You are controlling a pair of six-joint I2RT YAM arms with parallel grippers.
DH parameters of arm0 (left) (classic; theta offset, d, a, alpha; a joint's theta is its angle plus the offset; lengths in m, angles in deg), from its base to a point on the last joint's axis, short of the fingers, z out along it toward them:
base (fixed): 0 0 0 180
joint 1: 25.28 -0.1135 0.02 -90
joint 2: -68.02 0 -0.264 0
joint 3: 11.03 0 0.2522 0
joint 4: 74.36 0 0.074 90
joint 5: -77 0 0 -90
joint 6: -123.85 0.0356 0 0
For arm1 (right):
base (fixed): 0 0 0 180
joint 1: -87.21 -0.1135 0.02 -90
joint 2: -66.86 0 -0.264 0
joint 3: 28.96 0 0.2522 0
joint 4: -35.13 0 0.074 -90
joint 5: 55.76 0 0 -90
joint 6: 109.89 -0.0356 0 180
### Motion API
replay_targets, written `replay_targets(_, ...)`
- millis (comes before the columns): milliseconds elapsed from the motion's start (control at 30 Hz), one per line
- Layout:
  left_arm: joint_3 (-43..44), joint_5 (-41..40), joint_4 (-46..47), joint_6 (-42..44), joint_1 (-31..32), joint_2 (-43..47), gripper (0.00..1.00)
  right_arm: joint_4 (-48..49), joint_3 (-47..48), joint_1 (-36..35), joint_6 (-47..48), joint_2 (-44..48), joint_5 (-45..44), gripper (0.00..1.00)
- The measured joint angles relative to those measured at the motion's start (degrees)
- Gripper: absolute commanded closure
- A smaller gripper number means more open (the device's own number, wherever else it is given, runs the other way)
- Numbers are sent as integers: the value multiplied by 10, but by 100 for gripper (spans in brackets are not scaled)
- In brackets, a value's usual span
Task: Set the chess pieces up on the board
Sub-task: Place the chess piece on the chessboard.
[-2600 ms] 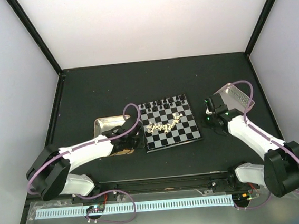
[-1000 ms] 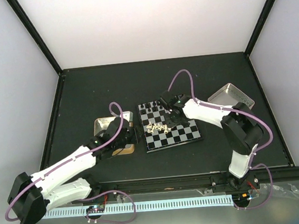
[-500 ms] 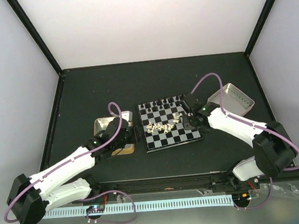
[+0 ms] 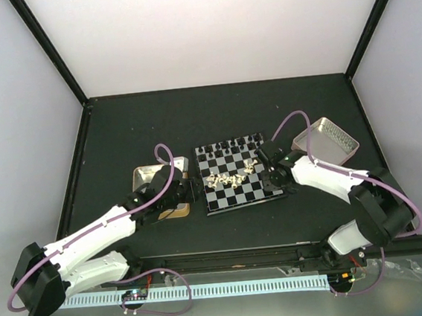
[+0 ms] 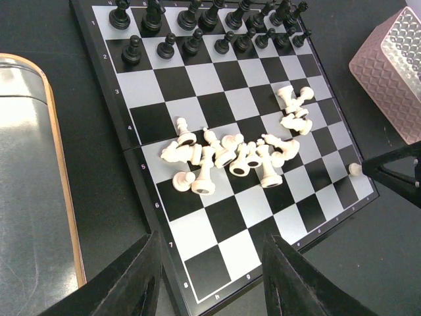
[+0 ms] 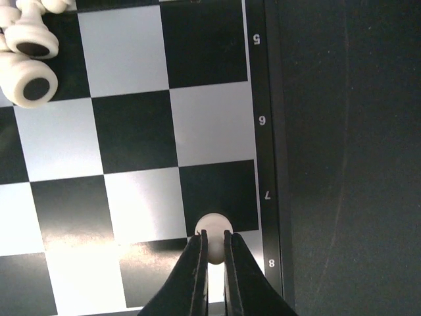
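Observation:
The board (image 4: 237,197) lies mid-table. Black chess pieces (image 5: 197,29) stand in its two far rows. Cream chess pieces (image 5: 230,158) lie in a loose heap across the middle, mostly toppled. My right gripper (image 6: 213,236) is shut on a cream pawn (image 6: 212,224) at the board's right edge, over the line between rows 7 and 8; whether it touches the board is unclear. That pawn (image 5: 355,169) also shows in the left wrist view. My left gripper (image 5: 210,237) is open and empty above the board's near left corner, and in the top view the left gripper (image 4: 192,191) is beside the board's left edge.
A gold-rimmed silver tray (image 4: 147,176) sits left of the board, under my left arm. A pink-sided tray (image 4: 330,137) stands at the back right, behind my right arm. Dark table surface surrounds the board.
My right gripper, staying shut, has moved from over the board's far middle to its right edge and a little nearer. The left arm has hardly moved.

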Motion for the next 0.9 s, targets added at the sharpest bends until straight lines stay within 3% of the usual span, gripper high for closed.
replay_targets(233,0,0,0,0,0,0,57,9,10,0,2,-16,-12,93)
replay_targets(600,0,0,0,0,0,0,56,3,18,0,-2,-30,-19,70)
replay_targets(900,-14,-8,0,-4,0,30,55,-12,66,-4,3,-8,4,62)
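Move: About 2 cm ahead of the right hand, 1 cm to its right and 2 cm below lies the dark square in the board's rightmost file, second from the near edge; the fingers already hold a white pawn. A cluster of toppled white pieces lies some 7 cm ahead and 6 cm left, and the middle of the white row about 3 cm ahead and 12 cm left. From the left hand the dark square is roughly 21 cm right, 1 cm ahead and 12 cm below. Easing the still-pinched white pawn about 1 cm forward, almost level, onto the near left part of the dark square, the right hand pauses there with a slight dip and spreads its fingers to let go. Then it lifts clear, some 3 cm up while drifting about 2 cm left and another 1 cm forward, fingers still opening. ##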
